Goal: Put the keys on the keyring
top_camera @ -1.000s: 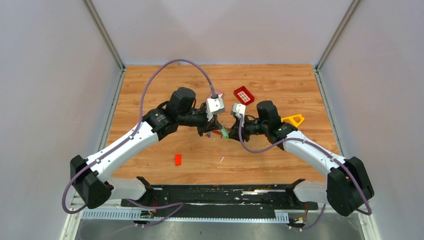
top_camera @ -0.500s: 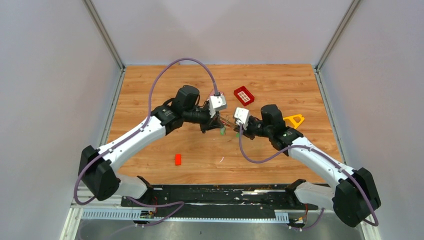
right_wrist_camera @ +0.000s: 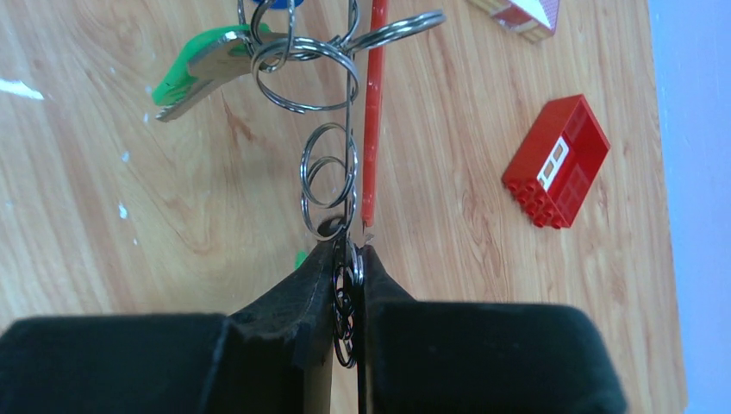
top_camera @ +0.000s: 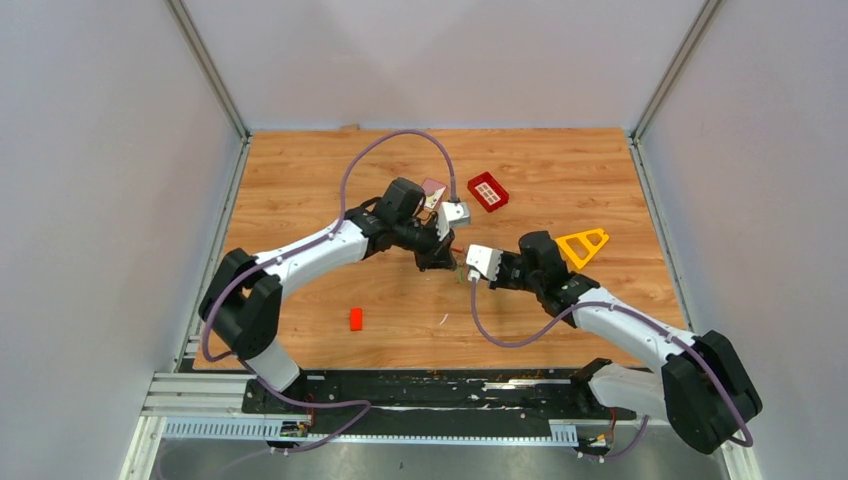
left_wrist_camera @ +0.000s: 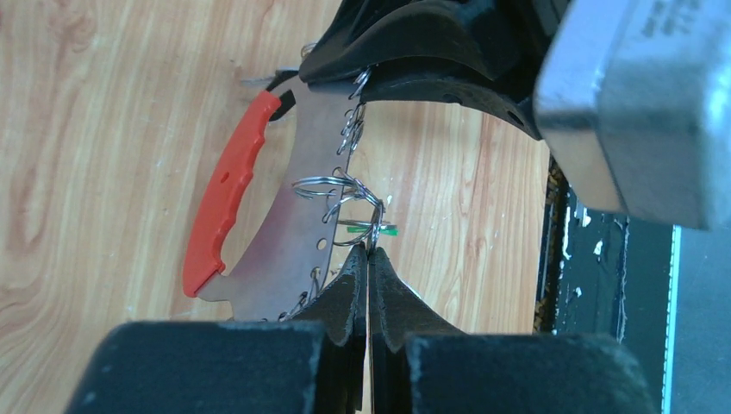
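Observation:
The keyring (left_wrist_camera: 297, 224) is a grey metal strip with a red curved grip (left_wrist_camera: 226, 194) and several wire split rings. It hangs above the table between my two grippers. My left gripper (left_wrist_camera: 369, 252) is shut on one split ring (left_wrist_camera: 360, 226) at the strip's edge; a green key (left_wrist_camera: 366, 230) shows edge-on just beyond its tips. My right gripper (right_wrist_camera: 349, 250) is shut on the strip's other end, with small rings pinched between its fingers. In the right wrist view the green key (right_wrist_camera: 194, 73) hangs on a split ring (right_wrist_camera: 302, 73), with a blue key head (right_wrist_camera: 269, 3) at the top edge. In the top view both grippers (top_camera: 447, 260) (top_camera: 463, 271) meet at mid-table.
A red gridded block (top_camera: 488, 191) (right_wrist_camera: 556, 164) lies behind the grippers, beside a pinkish piece (top_camera: 433, 187). The yellow triangle frame (top_camera: 584, 243) is next to the right arm. A small red block (top_camera: 356, 319) lies front left. The right wrist's camera housing (left_wrist_camera: 638, 103) looms close.
The right gripper has closed on the keyring's end. Both arms have shifted right and slightly nearer, with the keyring still between them.

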### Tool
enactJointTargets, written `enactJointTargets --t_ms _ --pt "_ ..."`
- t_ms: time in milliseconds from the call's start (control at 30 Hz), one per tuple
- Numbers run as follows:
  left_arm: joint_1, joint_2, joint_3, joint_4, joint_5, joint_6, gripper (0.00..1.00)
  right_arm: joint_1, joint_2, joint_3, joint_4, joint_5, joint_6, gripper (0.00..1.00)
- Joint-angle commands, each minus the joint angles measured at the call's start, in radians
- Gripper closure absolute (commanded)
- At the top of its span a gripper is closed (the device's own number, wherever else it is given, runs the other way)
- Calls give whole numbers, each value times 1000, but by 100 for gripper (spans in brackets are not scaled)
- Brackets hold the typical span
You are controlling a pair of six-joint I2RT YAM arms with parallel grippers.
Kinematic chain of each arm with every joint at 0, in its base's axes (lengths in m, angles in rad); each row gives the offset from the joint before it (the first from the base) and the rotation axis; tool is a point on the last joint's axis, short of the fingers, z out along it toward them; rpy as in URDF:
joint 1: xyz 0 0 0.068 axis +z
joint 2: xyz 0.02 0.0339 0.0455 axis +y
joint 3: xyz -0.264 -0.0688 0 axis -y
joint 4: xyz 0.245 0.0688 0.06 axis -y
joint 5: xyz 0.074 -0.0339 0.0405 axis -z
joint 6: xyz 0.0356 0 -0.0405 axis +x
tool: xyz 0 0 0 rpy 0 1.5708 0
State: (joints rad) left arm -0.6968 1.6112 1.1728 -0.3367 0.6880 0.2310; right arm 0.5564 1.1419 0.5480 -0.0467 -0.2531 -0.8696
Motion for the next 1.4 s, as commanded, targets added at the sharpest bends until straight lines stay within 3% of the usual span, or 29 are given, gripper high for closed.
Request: enactJointTargets --t_ms 0,367,700,1133,1367 --pt "22 75 -20 -4 14 -22 100 15 -3 -39 134 143 -95 100" --pt "22 186 -72 96 -14 -85 100 100 135 -137 327 405 -226 100" --pt "26 208 -59 81 -42 -47 100 132 216 -153 403 497 -259 100" --pt "66 32 -100 26 -136 73 69 153 307 -124 469 591 -274 96" --pt "69 -67 -105 9 -192 112 47 152 406 -60 478 622 -254 90"
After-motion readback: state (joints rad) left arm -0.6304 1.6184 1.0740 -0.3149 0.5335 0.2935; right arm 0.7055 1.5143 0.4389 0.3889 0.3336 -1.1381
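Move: The two hands hold the red-handled plate strung with rings and keys between them, its middle about 5 cm right of the left hand and 2 cm lower. Bare tabletop for it lies some 12 cm below the left hand; for the right hand, the landing place is 2 cm ahead, 4 cm right and 7 cm down. The card box is 16 cm ahead and 5 cm left of the left hand; the red box is about 18 cm straight ahead of the right. Both hands carry the plate down to the table, the left sinking about 11 cm with its fingers still shut on the end rings while the right, gripping the other end throughout, goes down some 6 cm and to the right, then forward about 2 cm, rolling about 30 degrees so its left side drops. Once low, the left hand stops, opens to about half and lets the rings go, then backs off up, to the left and forward, about 6 cm up from its lowest point, while the right keeps its pinch. ##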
